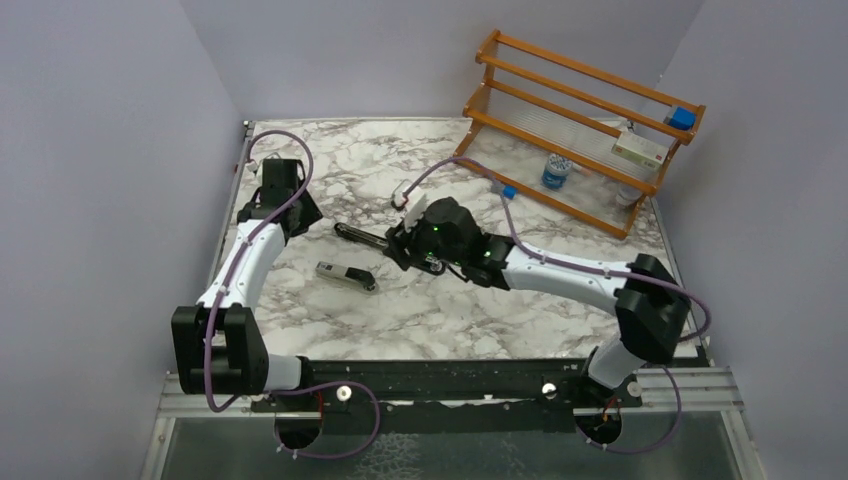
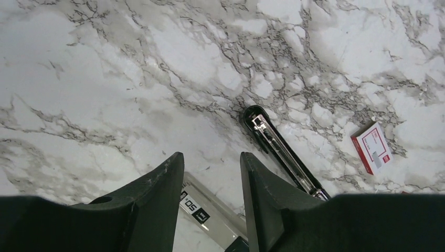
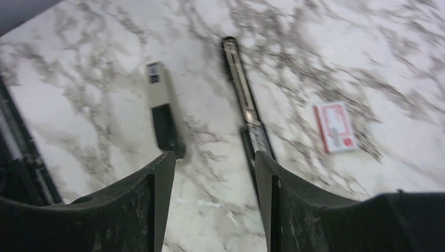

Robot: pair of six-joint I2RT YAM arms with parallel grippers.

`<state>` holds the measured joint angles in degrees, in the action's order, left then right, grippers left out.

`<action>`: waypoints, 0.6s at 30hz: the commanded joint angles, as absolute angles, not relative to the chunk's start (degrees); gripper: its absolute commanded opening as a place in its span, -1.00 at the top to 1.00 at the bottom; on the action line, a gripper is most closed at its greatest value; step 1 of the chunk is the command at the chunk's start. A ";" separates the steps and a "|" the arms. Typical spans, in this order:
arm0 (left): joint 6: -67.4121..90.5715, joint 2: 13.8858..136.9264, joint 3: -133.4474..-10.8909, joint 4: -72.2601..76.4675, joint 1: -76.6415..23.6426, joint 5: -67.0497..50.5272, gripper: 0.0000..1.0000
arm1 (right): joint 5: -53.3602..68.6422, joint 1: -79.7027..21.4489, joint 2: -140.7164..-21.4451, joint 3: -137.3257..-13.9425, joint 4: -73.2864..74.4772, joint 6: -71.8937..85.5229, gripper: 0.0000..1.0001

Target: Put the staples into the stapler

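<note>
The stapler (image 1: 358,237) lies open on the marble table, a slim black base with a silver channel (image 2: 276,148), also visible in the right wrist view (image 3: 242,94). A separate grey and black bar with a small label (image 1: 345,275) lies in front of it (image 3: 160,107) (image 2: 210,210). The staples box (image 1: 402,197), pink-red with a white label, rests behind the stapler (image 2: 371,147) (image 3: 335,127). My left gripper (image 1: 298,214) (image 2: 212,155) hovers open over bare marble, holding nothing. My right gripper (image 1: 396,246) (image 3: 214,155) moves open above the stapler, its right finger (image 3: 270,194) beside the stapler's near end.
An orange wooden rack (image 1: 580,120) stands at the back right, holding a bottle (image 1: 556,172), a white box (image 1: 640,150) and a blue cube (image 1: 682,118). A small blue item (image 1: 508,190) lies before it. Purple walls enclose the table.
</note>
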<state>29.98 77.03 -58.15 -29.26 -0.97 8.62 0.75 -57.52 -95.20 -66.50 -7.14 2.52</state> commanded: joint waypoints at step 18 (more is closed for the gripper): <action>27.57 85.94 -63.68 -24.52 -17.67 12.32 0.07 | -7.28 -32.81 -88.36 -48.30 8.25 12.30 0.34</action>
<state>29.26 85.52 -61.52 -26.20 -17.63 11.55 -10.50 -34.79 -84.23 -48.03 6.20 11.14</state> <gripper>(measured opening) 0.471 0.359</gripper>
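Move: Some 22 cm to the right hand's right, 5 cm ahead and 17 cm below lies a loose strip of staples, hidden beneath the arm. Beyond it, about 12 cm ahead and 17 cm right of the hand, is the open staple tray; the staple box is 17 cm ahead, 4 cm right, and the opened stapler's middle 8 cm ahead, 2 cm left. From the left hand, that middle lies about 18 cm right, 2 cm back and 12 cm below; the grey stapler is 7 cm right, 9 cm back. Sweeping right about 23 cm and sinking some 10 cm, mostly after a level start, the right hand leaves the opened stapler for the loose strip, also reaching some 6 cm forward; it turns clockwise, tips farther down and partly closes its empty fingers. Meanwhile the left hand swings 10 cm right over the far-left end of the opened stapler, dips slightly at the end and keeps its fingers half open. ##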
